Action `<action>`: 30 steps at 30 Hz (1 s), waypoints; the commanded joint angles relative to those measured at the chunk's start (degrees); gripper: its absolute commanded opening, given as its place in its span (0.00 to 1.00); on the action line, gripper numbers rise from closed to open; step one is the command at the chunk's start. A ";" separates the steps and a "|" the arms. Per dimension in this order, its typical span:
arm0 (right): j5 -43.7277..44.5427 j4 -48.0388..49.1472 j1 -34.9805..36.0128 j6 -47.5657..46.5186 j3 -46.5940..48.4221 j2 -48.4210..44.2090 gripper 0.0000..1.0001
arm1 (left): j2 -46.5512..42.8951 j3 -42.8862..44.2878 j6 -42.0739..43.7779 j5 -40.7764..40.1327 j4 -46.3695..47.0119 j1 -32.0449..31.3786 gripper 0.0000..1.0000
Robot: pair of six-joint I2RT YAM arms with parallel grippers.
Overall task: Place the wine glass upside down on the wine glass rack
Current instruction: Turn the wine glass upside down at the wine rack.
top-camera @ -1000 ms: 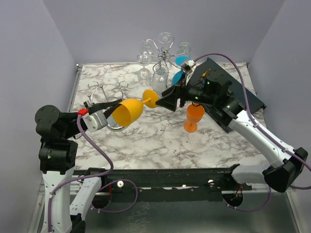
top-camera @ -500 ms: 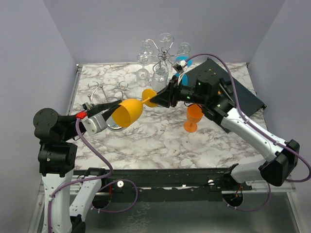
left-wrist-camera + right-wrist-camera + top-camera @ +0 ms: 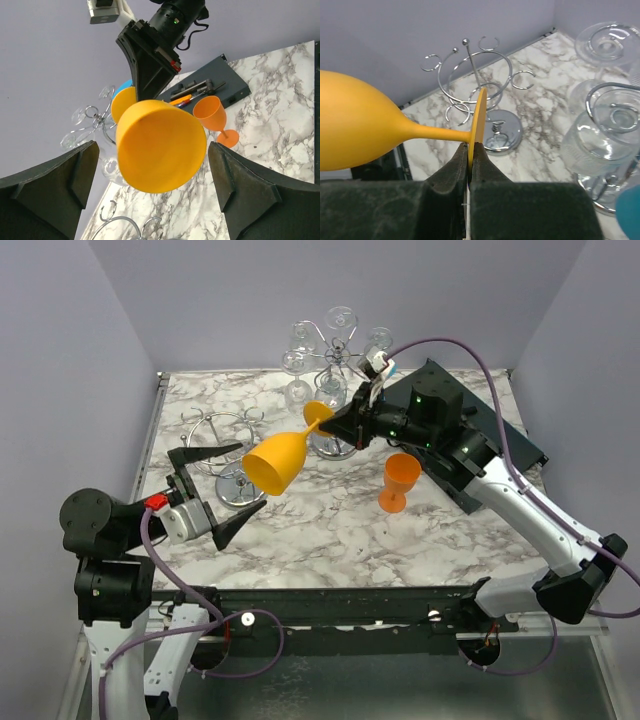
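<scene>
The yellow wine glass (image 3: pixel 275 460) hangs in the air, lying nearly on its side with its bowl toward the near left. My right gripper (image 3: pixel 335 422) is shut on the edge of the glass's flat foot (image 3: pixel 479 120), which is pinched between the pads (image 3: pixel 457 167). My left gripper (image 3: pixel 247 476) stands open just to the left of the bowl's mouth, one finger on either side and neither touching it. An empty chrome wine glass rack (image 3: pixel 222 430) stands at the left behind the glass, and the right wrist view shows its hooks (image 3: pixel 470 65).
A second rack (image 3: pixel 335 345) at the back carries several clear glasses hung upside down. A small orange glass (image 3: pixel 399 480) stands upright right of centre. A dark tray (image 3: pixel 500 430) lies at the back right, and a blue glass (image 3: pixel 122 86) is partly hidden behind my right arm.
My left gripper has let go of the bowl, opened wide and drawn back toward the near left. My right gripper has shut on the foot and lifted the glass slightly toward the back.
</scene>
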 commanded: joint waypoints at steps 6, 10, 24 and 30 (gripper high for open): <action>11.80 -16.33 -0.02 -28.73 4.43 -2.59 0.00 | -2.41 1.31 0.09 3.13 -3.52 0.38 0.99; 13.33 -16.41 0.01 -35.11 3.49 -3.80 0.00 | -2.54 1.38 0.07 5.00 -3.77 0.36 0.99; -4.60 -4.67 7.18 -40.83 -0.24 -2.89 0.01 | 11.94 6.14 4.16 6.94 -2.04 0.33 0.75; -1.59 -1.96 13.48 -42.98 -0.07 -0.72 0.01 | 13.23 5.38 3.84 8.08 -1.91 0.36 0.68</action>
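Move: The yellow wine glass, held by its foot in the right fingers, has its middle about 9 cm to the right of the open left hand and 5 cm ahead, roughly level. From the right hand that middle is some 7 cm left and 5 cm back. The small empty rack's ring sits about 20 cm left of the right hand, 4 cm ahead and 12 cm lower; the hanging blue glass is roughly 8 cm ahead, 8 cm right and a little below. Swinging first to the right by about 5 cm, then back and leftward, the right hand keeps its pinch on the wine glass's foot and turns roughly 40 degrees, taking the bowl round towards the arm bases. The left hand eases back, then reaches forward some 8 cm, sinking slightly, towards the foot, its fingers closing about a quarter but still apart. ##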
